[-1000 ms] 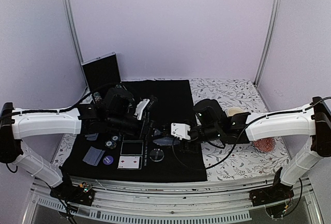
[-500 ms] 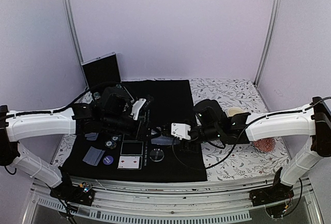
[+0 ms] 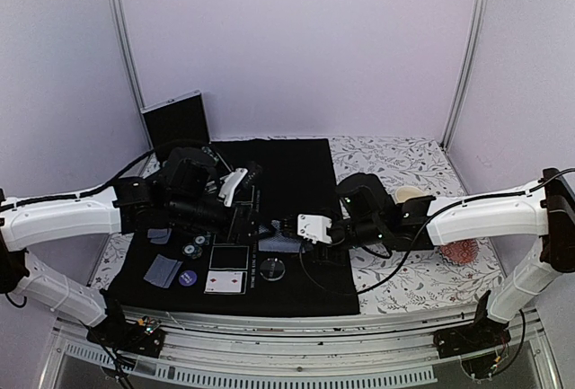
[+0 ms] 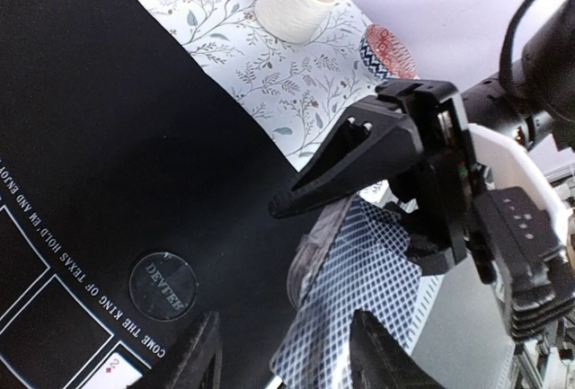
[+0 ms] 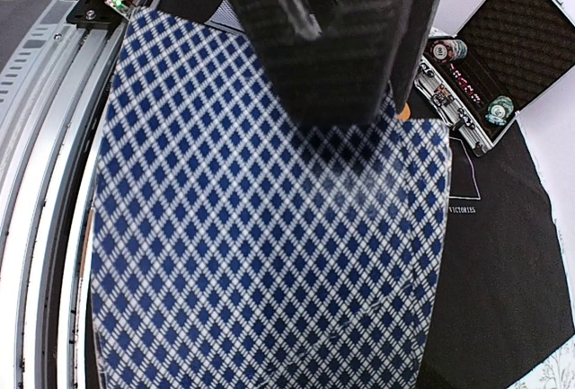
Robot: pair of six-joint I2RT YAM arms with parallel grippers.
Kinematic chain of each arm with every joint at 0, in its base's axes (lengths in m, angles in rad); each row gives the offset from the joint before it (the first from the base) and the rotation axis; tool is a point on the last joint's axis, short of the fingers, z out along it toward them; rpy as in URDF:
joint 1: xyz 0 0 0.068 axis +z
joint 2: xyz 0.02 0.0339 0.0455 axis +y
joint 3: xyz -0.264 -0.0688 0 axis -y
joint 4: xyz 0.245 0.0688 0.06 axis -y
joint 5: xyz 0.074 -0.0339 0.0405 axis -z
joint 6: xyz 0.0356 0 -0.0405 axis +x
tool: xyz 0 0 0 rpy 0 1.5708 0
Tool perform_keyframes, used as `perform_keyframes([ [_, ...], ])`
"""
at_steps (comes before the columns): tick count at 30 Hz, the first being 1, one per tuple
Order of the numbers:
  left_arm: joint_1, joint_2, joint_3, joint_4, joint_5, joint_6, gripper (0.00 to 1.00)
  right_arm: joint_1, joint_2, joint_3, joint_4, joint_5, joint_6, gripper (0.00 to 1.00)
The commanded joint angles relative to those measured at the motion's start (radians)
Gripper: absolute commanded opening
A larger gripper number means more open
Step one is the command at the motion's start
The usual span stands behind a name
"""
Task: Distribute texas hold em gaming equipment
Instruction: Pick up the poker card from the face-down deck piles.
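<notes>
My right gripper (image 3: 289, 230) is shut on a deck of playing cards (image 4: 316, 247) with blue lattice backs, held over the black mat (image 3: 296, 173). One card (image 4: 368, 299) sticks out of the deck towards my left gripper (image 4: 286, 358). That gripper is open: the card's end lies between its fingers and the left finger stands clear of it. In the right wrist view the card back (image 5: 269, 254) fills the frame below the right gripper (image 5: 359, 110). On the mat lie a dealer disc (image 4: 163, 285), a face-up card (image 3: 225, 282), a purple-blue disc (image 3: 188, 278), a face-down card (image 3: 163, 270) and striped chips (image 3: 192, 247).
An open chip case (image 3: 177, 124) stands at the mat's back left, also seen as the case (image 5: 485, 75) in the right wrist view. A cream cup (image 3: 409, 194) and a reddish patterned dish (image 3: 461, 251) sit on the floral cloth to the right.
My left gripper has drawn back a little to the left and away from the deck, and its jaws have narrowed slightly. The right arm has held still with the deck.
</notes>
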State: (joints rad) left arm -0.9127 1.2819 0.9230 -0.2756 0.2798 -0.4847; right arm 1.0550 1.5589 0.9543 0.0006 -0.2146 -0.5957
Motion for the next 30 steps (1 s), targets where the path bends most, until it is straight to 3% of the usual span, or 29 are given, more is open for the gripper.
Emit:
perform_keyframes([
  [1, 0.032, -0.032, -0.007, -0.024, 0.063, 0.011, 0.49, 0.008, -0.037, -0.008, 0.022, 0.001, -0.006, 0.51],
  [10, 0.053, -0.036, -0.01, -0.039, 0.125, 0.013, 0.33, 0.008, -0.04, -0.01, 0.019, 0.003, -0.007, 0.51],
  [14, 0.054, -0.037, -0.005, -0.04, 0.131, 0.018, 0.15, 0.008, -0.042, -0.012, 0.018, 0.003, -0.007, 0.51],
  [19, 0.054, -0.05, -0.001, -0.045, 0.144, 0.027, 0.0, 0.006, -0.049, -0.018, 0.018, 0.004, -0.007, 0.51],
  [30, 0.055, -0.097, 0.006, -0.057, 0.168, 0.046, 0.0, -0.024, -0.056, -0.047, 0.041, -0.013, 0.004, 0.51],
])
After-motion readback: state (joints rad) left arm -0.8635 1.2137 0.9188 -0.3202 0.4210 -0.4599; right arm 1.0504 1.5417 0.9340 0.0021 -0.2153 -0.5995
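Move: The top card of the face-down deck, held in the right hand, has its near end between the left fingers; its middle lies about 4 cm right, 2 cm back and 3 cm below the left hand. From that hand, the clear disc is some 2 cm right, 6 cm back and 18 cm down, the two of diamonds about 8 cm left and 9 cm back. From the right hand, the card's middle is roughly 3 cm left and 2 cm back, 1 cm up. The left fingers shut from half open onto the end of the deck's top card and pinch its edge, while the hand shifts about 1 cm left. Now closed, they draw the card up and back, ending some 2 cm higher and 1.5 cm nearer the base, as the right hand keeps its hold on the deck and stays nearly still. ##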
